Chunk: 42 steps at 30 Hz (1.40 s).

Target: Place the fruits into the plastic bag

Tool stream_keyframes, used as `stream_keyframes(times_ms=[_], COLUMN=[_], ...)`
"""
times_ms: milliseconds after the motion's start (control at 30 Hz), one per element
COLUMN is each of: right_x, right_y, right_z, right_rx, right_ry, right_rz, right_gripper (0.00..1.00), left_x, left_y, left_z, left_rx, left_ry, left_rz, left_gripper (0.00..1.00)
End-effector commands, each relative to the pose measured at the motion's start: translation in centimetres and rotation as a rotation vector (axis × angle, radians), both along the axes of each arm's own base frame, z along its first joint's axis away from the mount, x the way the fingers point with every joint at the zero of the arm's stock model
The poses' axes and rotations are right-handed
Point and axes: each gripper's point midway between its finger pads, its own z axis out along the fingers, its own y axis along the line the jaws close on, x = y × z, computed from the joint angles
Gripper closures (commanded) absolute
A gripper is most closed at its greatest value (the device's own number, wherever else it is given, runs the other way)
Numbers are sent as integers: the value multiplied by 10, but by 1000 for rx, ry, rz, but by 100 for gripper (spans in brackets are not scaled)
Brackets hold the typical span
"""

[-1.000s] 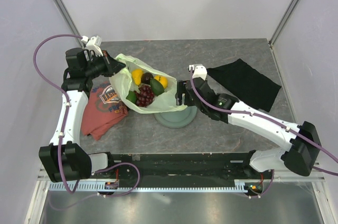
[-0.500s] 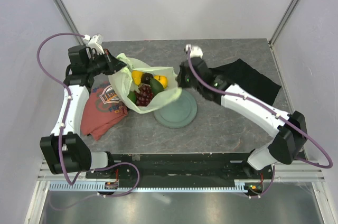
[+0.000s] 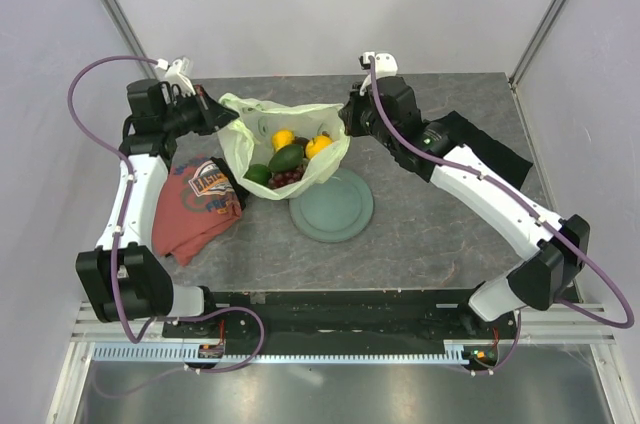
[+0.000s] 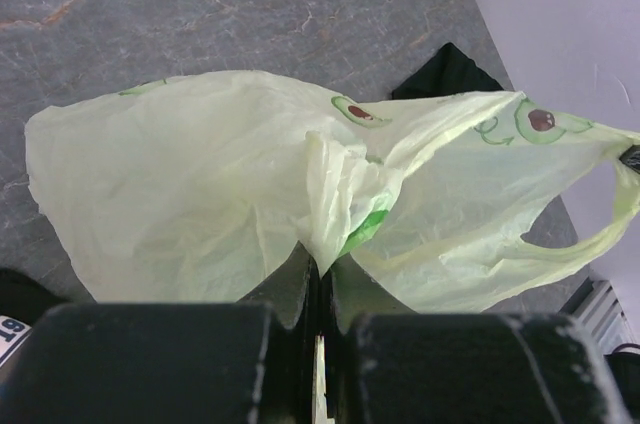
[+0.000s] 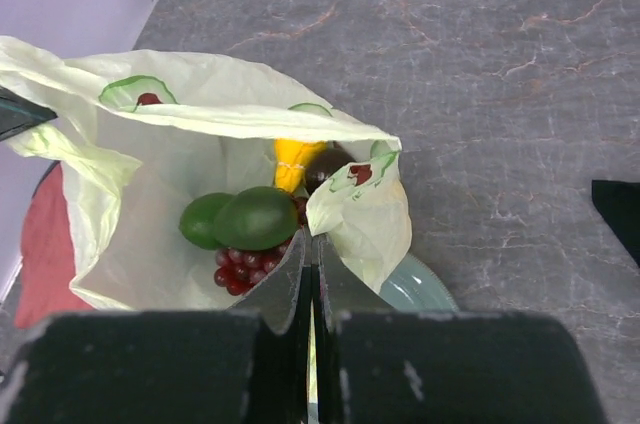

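The pale green plastic bag hangs open between my two grippers, above the table's back left. My left gripper is shut on its left edge, pinched in the left wrist view. My right gripper is shut on its right edge, also in the right wrist view. Inside lie a yellow-orange round fruit, a yellow pear, a dark green oval fruit, a second green fruit and red grapes. The right wrist view also shows the dark plum.
The round grey-green plate sits bare just right of and nearer than the bag. A red printed T-shirt lies at the left under my left arm. A black cloth lies at the back right.
My right gripper has swung from beside the plate up to the back with the bag's right edge. The bag has lifted off the plate and its mouth stretched wider.
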Motion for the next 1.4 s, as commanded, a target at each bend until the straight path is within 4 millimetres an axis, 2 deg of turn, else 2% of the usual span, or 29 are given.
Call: stream_keyframes(times_ms=[0, 67, 133, 167, 200, 233, 267, 367, 433, 533, 567, 633, 667, 733, 800, 867, 1033, 1067, 1133, 1167, 1233, 1267, 1300, 1367], right_x=[18, 24, 32, 35, 38, 39, 41, 47, 55, 69, 74, 84, 90, 96, 102, 105, 103, 101, 100, 98, 94, 90, 87, 78], right_y=[0, 2, 3, 2, 1, -1, -7, -15, -17, -16, -14, -11, -9, -5, -2, 1, 3, 1, -1, -3, -4, -8, -9, -17], right_z=[18, 31, 63, 76, 103, 118, 144, 171, 170, 151, 134, 111, 85, 64, 38, 25, 29, 32, 37, 40, 44, 51, 55, 64], right_rx=[-11, -4, 16, 23, 49, 58, 77, 85, 83, 64, 41, 18, -10, -25, -40, -47, -37, -33, -29, -30, -28, -22, -19, -17], right_ry=[-63, -88, -153, -178, -227, -257, -309, -370, -370, -343, -318, -295, -254, -227, -183, -162, -165, -170, -180, -183, -191, -203, -212, -232], right_rz=[-14, -7, -5, -11, -19, -25, -44, -75, -88, -89, -85, -84, -84, -78, -73, -60, -52, -53, -57, -58, -53, -53, -50, -55], right_gripper=[100, 100, 100, 100, 100, 100, 100, 100, 100, 100, 100, 100, 100, 100, 100, 100, 100, 100, 90, 85, 54, 44, 31, 20], left_x=[5, 7, 8, 9, 10, 8, 9, 8, 8, 19, 23, 33, 37, 46, 50, 51, 49, 49, 48, 43, 41, 34, 35, 28], left_y=[-6, -8, -10, -12, -13, -15, -15, -17, -15, -12, -10, -9, -9, -9, -8, -8, -4, -3, -2, -2, 0, 2, 5, 8], left_z=[27, 42, 60, 82, 94, 107, 129, 158, 169, 154, 143, 116, 105, 73, 54, 44, 49, 49, 53, 60, 65, 77, 82, 88], left_rx=[-51, -68, -93, -97, -106, -130, -135, -201, -253, -277, -280, -287, -290, -298, -294, -284, -221, -215, -193, -181, -148, -131, -109, -89], left_ry=[-49, -72, -90, -139, -158, -168, -218, -251, -261, -215, -189, -139, -120, -50, -17, -7, -60, -60, -87, -111, -150, -187, -217, -248], left_rz=[-35, -43, -50, -57, -63, -74, -79, -95, -113, -114, -108, -108, -113, -121, -126, -127, -111, -106, -97, -97, -76, -64, -37, -11], left_gripper=[98, 99, 99, 98, 98, 99, 99, 98, 98, 98, 98, 98, 99, 98, 99, 98, 99, 96, 84, 66, 44, 27, 18, 4])
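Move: Each hand already pinches one side of the plastic bag's rim. The open table where the bag is to stand lies about 5 cm farther out and 9 cm to the left of the right hand, some 30 cm below it; from the left hand it is roughly 2 cm ahead and 13 cm to the right. The bagged fruits hang 1 cm nearer and 12 cm left of the right hand, 22 cm below, the plate 11 cm nearer and 2 cm left, on the table. Up quickly together some 15 cm, then forward and back down to near their starting height, both hands swing the pinched bag rim out beyond the plate, the right ending about 10 cm farther out, the left 4 to 5. The wrists tip up on the rise and ease back down. At the bottom both grippers open wide to let go of the rim, starting to rise a few centimetres. ##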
